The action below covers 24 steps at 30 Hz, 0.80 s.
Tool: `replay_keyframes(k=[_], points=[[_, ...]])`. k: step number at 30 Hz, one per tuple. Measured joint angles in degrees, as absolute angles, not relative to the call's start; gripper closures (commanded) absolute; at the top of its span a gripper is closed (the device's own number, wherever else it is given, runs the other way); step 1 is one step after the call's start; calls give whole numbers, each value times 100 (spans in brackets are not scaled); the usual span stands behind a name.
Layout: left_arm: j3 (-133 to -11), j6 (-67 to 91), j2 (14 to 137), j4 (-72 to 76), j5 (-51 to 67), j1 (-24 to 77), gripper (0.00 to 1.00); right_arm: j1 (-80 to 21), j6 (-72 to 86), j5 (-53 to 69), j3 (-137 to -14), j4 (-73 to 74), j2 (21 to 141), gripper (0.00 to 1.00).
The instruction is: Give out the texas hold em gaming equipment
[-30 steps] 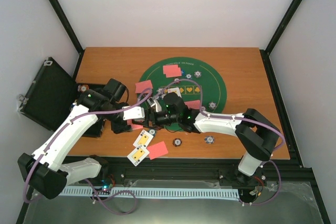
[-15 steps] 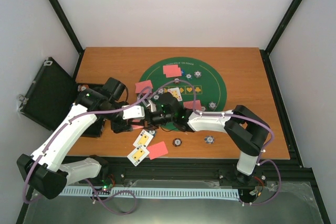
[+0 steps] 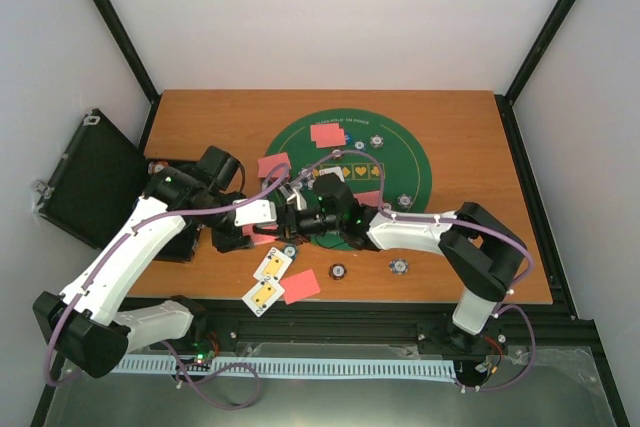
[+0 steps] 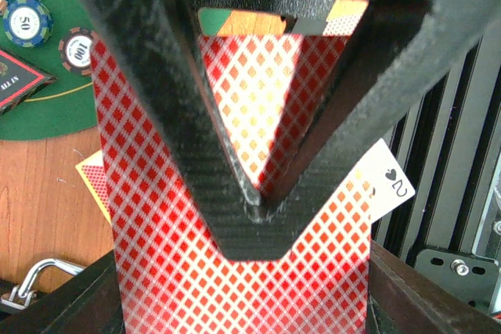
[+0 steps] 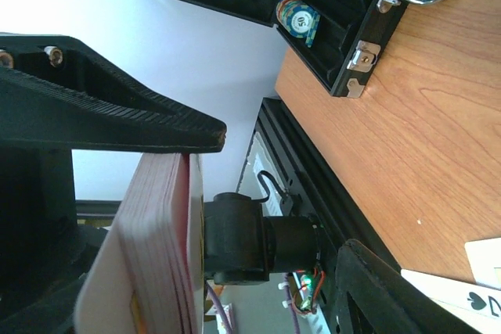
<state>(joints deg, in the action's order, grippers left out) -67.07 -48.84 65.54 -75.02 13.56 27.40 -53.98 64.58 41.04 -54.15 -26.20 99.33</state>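
Note:
My left gripper is shut on a thick deck of red-backed cards, held above the table's near-left part. In the right wrist view the deck stands edge-on right under a finger of my left gripper. A finger of my right gripper is well apart from it, so the jaws are open. Two face-up cards and a red-backed card lie near the front edge. Poker chips lie close by. A black triangle marker rests on the green mat.
The round green mat carries red-backed cards, face-up cards and chips. The open black case sits at the left edge and holds a stack of chips. The two arms meet gripper to gripper over the table's near-left part.
My right gripper has shifted slightly beside the deck and its jaws have narrowed. The left arm has stayed put with the deck.

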Motion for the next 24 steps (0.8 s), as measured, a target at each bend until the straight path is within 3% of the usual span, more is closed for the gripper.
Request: replay_keyframes(k=[7,15,24], points=[[-6707,-4886,6552,-7507,1347,2740,83,-5312,6219,3920,-5382,-2104,9555,53],[-6707,-4886,6552,-7509,1310,2740,83,-5277,6007,3774,-5406,-1697,9286,74],[-6707,-4886,6552,-7505,1232,2740,83,-5199,5767,3607,-5502,-1151,9019,84]])
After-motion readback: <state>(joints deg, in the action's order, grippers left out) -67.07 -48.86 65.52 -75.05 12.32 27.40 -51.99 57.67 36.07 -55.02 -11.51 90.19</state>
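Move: The deck of cards is gripped by its long sides in the left hand, its middle about 3 cm to that hand's right and 1 cm below. The right hand's open fingers straddle the deck's free end, the deck's middle about 1 cm to their left. On the table some 17 cm below the right hand, the teal chips lie about 2 cm back and 2 cm right, the face-down card 10 cm back and 4 cm right. Right fingers close around the held deck's free end while the hand withdraws about 3 cm right, rising 2.5 cm. ##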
